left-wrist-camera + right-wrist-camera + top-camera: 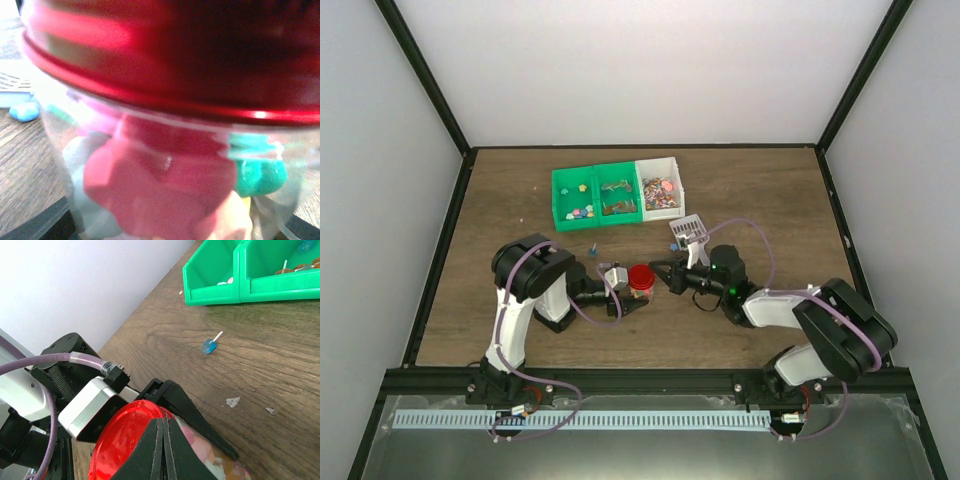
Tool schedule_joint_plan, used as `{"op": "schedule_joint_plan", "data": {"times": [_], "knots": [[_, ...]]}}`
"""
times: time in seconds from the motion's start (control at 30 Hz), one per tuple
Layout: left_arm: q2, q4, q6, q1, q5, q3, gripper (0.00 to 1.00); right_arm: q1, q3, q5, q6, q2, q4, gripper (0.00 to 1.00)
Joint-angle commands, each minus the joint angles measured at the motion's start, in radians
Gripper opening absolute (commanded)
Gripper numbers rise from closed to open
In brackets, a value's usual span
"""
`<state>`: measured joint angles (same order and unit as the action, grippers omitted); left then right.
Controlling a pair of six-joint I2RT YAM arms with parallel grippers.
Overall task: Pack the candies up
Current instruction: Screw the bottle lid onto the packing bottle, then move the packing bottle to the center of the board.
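A clear jar [640, 287] with a round red lid [641, 274] lies between the two arms, and my left gripper [631, 285] is shut on it. In the left wrist view the jar [165, 170] fills the frame, with pink, green and pale candies [160, 190] inside, under the lid [165, 65]. My right gripper [164, 419] is shut and empty, its tips pressed together over the lid [125, 440]. One black finger [200, 415] of the left gripper runs along the jar. More candies [661, 191] fill the white bin [658, 163].
Two green bins [594, 196] with a few sweets stand left of the white bin. A clear scoop [689, 231] lies on the table behind the right gripper. A blue lollipop [208, 346] lies loose on the wood, near the green bins [235, 275]. Black frame rails edge the table.
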<state>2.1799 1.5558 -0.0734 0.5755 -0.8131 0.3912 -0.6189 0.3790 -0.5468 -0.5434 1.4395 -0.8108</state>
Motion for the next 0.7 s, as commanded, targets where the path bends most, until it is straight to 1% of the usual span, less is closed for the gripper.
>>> {"op": "schedule_joint_plan", "data": {"times": [0.0,0.27,0.47,0.67], "knots": [[0.107,0.217,0.070,-0.028,0.206,-0.044,0.43,-0.094,-0.091,-0.177,-0.029,-0.015,0.088,0.01],[0.108,0.217,0.083,-0.028,0.205,-0.037,0.43,-0.162,-0.128,-0.182,-0.072,0.002,-0.013,0.01],[0.115,0.217,0.086,-0.028,0.207,-0.035,0.43,-0.199,-0.162,-0.157,-0.089,-0.038,-0.022,0.01],[0.112,0.217,0.084,-0.028,0.209,-0.039,0.43,-0.206,-0.201,-0.141,-0.095,-0.125,0.011,0.01]]}}
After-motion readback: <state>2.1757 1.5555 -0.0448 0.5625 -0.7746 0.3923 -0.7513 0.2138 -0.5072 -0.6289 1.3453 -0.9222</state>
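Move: The red bottle lid lies about 2 cm back and 2 cm left of the right fingertips and roughly 1 cm lower, so the shut tips sit at its far right rim. From the right hand, the scoop lies on the table some 11 cm ahead and 10 cm right, the blue lollipop 10 cm ahead and 15 cm left. The left hand is round the bottle, with the lid about 7 cm straight above its grip. Still against the lid's right rim, the right hand's shut fingertips drag slowly back by about 2 cm, in the clockwise sense for the lid, then come free and shoot another 4 cm back towards the robot, past the lid. The left hand keeps its grip on the bottle and gives forward about 1 cm as the right lets go. ##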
